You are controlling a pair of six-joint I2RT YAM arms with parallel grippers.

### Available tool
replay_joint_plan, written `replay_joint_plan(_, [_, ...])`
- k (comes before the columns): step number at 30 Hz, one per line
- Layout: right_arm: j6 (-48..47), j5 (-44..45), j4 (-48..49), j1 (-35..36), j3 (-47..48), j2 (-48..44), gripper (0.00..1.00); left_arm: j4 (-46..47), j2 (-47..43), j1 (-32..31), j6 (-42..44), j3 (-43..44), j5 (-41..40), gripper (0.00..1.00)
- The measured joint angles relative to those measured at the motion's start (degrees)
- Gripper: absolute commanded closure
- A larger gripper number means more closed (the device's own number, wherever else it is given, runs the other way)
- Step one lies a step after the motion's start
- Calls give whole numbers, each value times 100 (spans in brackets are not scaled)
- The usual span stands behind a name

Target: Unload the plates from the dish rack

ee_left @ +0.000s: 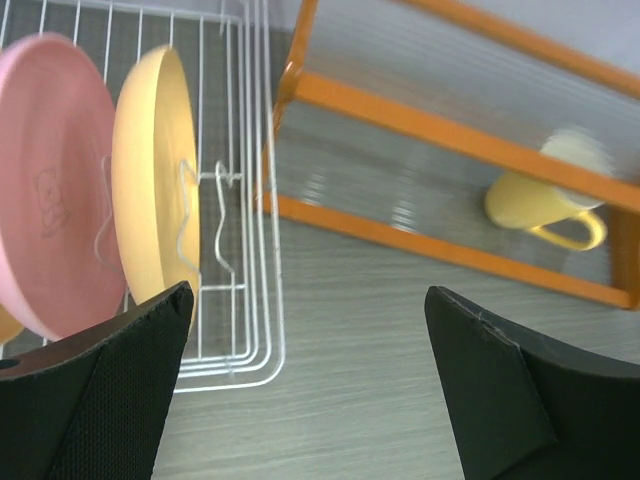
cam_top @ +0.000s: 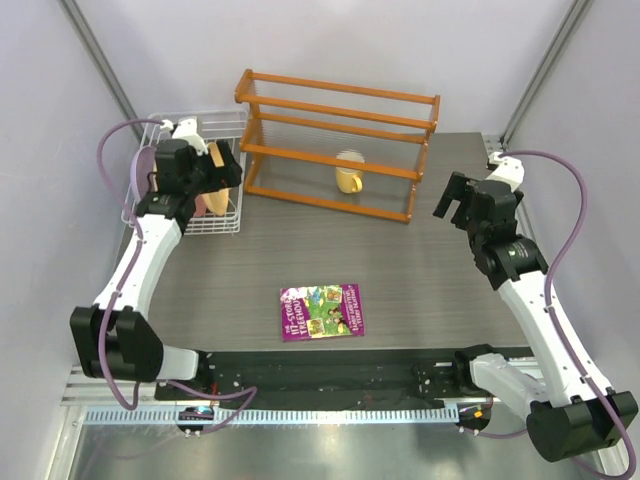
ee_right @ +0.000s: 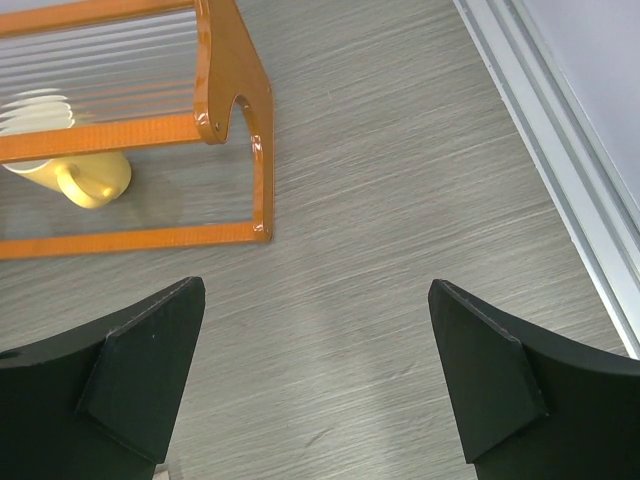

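Observation:
The white wire dish rack (cam_top: 232,125) (ee_left: 255,330) stands at the back left of the table. A pink plate (ee_left: 55,220) and a yellow-orange plate (ee_left: 150,190) stand on edge in it; a yellow-orange plate (cam_top: 217,156) and the pink plate (cam_top: 203,203) peek out beside my arm. My left gripper (cam_top: 228,172) (ee_left: 310,300) hovers open over the rack's right edge, nothing between its fingers. My right gripper (cam_top: 452,203) (ee_right: 315,290) hangs open above bare table at the right, far from the rack.
An orange wooden shelf rack (cam_top: 340,140) (ee_right: 235,110) stands at the back centre with a small yellow mug (cam_top: 348,176) (ee_left: 540,205) (ee_right: 90,180) inside. A purple booklet (cam_top: 321,311) lies near the front. A metal rail (ee_right: 560,150) borders the right side.

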Motion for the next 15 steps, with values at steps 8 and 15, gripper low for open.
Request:
replay_joint_plan(8, [0, -15, 7, 0, -57, 173, 0, 160, 328, -153, 302, -66, -1088, 3])
replay_joint_plan(15, [0, -15, 50, 0, -107, 413, 0, 647, 509, -280, 557, -216, -1965, 7])
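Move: Standing on edge in the dish rack, the rightmost yellow plate is about 5 cm to the left hand's left, 3 cm ahead and 10 cm below it. The pink plate is some 5 cm to the left of that plate, level with it. Roughly 12 cm straight ahead of the left hand and 10 cm below is the wooden rack's left end. From the right hand, the yellow plate lies about 40 cm left, 10 cm ahead and 9 cm below. Sliding left about 4 cm while sinking some 3 cm and edging forward, the open left hand closes in on the rightmost yellow plate from above, first dropping quickly, then mostly going sideways. Its wrist turns some 15 degrees counter-clockwise and rolls its left side up about as much; the fingers stay wide open, touching nothing. The empty right hand sinks about 3 cm over bare table. ##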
